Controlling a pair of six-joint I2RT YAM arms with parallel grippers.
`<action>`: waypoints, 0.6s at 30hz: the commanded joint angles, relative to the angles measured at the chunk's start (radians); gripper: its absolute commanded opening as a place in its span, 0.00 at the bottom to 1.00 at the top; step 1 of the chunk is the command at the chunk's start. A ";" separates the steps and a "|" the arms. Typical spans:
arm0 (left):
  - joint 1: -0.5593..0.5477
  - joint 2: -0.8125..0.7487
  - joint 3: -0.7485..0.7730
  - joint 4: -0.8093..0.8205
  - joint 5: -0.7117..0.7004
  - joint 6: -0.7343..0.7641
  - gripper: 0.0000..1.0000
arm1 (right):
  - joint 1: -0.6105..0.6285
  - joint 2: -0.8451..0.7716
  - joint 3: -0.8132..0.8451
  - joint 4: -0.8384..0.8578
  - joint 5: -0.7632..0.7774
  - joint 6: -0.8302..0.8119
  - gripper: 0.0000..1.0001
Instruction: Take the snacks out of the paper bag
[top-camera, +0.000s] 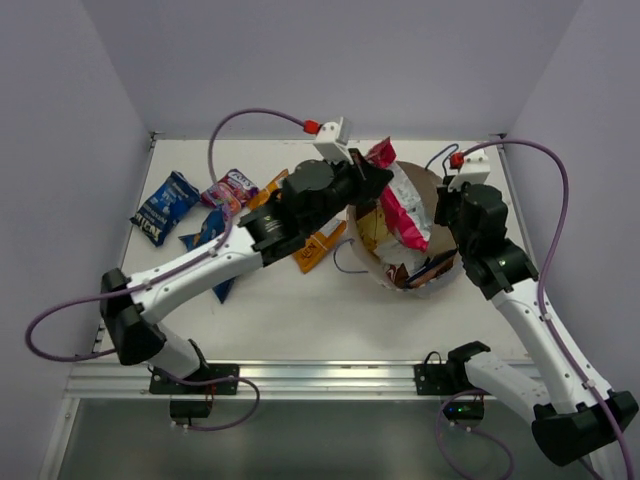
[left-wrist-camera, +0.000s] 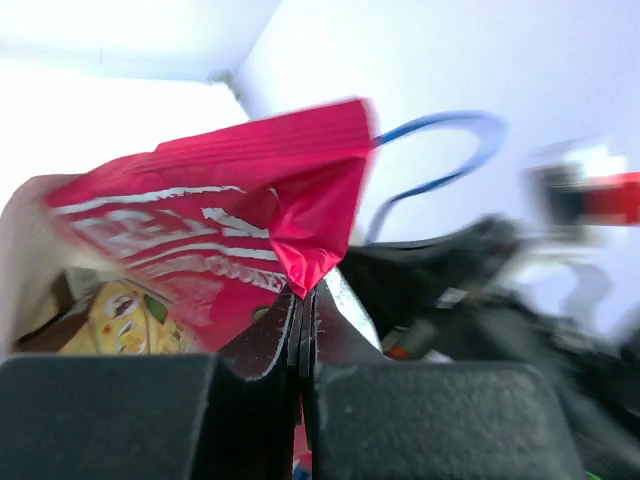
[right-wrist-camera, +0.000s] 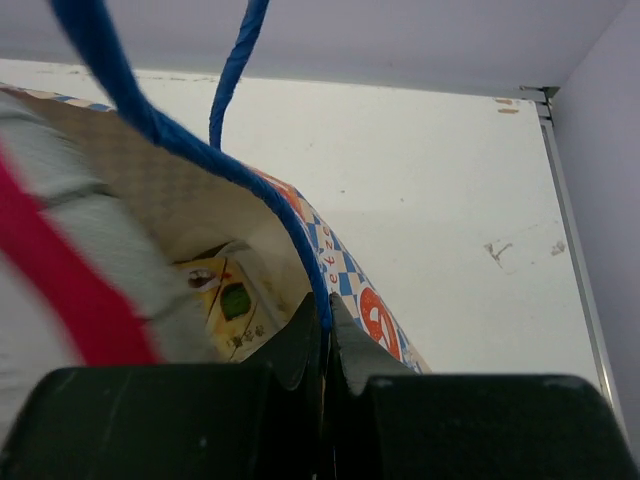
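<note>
The paper bag (top-camera: 440, 195) stands right of centre, its mouth facing up. Out of that mouth sticks a red-pink packet (top-camera: 403, 205), and my left gripper (top-camera: 377, 178) is shut on its top corner. In the left wrist view the red-pink packet (left-wrist-camera: 230, 225) is pinched between my closed left gripper (left-wrist-camera: 303, 300), with a yellow packet (left-wrist-camera: 125, 320) below it inside the bag. My right gripper (right-wrist-camera: 328, 310) is shut on the bag's blue cord handle (right-wrist-camera: 150, 120). Several snacks lie on the table to the left: a dark blue packet (top-camera: 165, 207), a purple-pink one (top-camera: 230, 190), an orange one (top-camera: 318, 250).
Another dark blue packet (top-camera: 205, 235) lies partly under my left arm. White walls close in the table at the back and sides. Purple cables (top-camera: 250, 115) loop above both arms. The right arm (top-camera: 500, 260) stands close against the bag's right side.
</note>
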 joint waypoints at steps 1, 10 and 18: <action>0.012 -0.177 -0.033 -0.011 -0.082 0.088 0.00 | -0.009 -0.005 -0.018 0.009 0.088 -0.008 0.00; 0.078 -0.481 -0.018 -0.424 -0.215 0.210 0.00 | -0.030 -0.005 -0.018 0.015 0.103 -0.006 0.00; 0.082 -0.598 -0.134 -0.800 -0.234 0.152 0.00 | -0.030 -0.021 -0.012 0.020 0.099 -0.005 0.00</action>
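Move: The left gripper already holds the red packet by its top corner, its lower end still in the paper bag; the bag's middle is roughly 8 cm right, 1 cm ahead and 25 cm below. The clear table spot lies some 26 cm left, 2 cm back and 36 below, with the orange packet 18 cm farther out and 9 cm right of that spot. From the right gripper, the spot is about 37 cm left, 4 cm back and 28 below. Keep the left fingers shut on the red packet and draw it up out of the paper bag, rising about 10 cm while swinging left; carry on past the bag's rim for some 22 cm left in all, easing back a little, turning the hand counter-clockwise and sinking again at the end. With the right gripper keep hold of the blue handle, shift slightly right and down, then hold. ##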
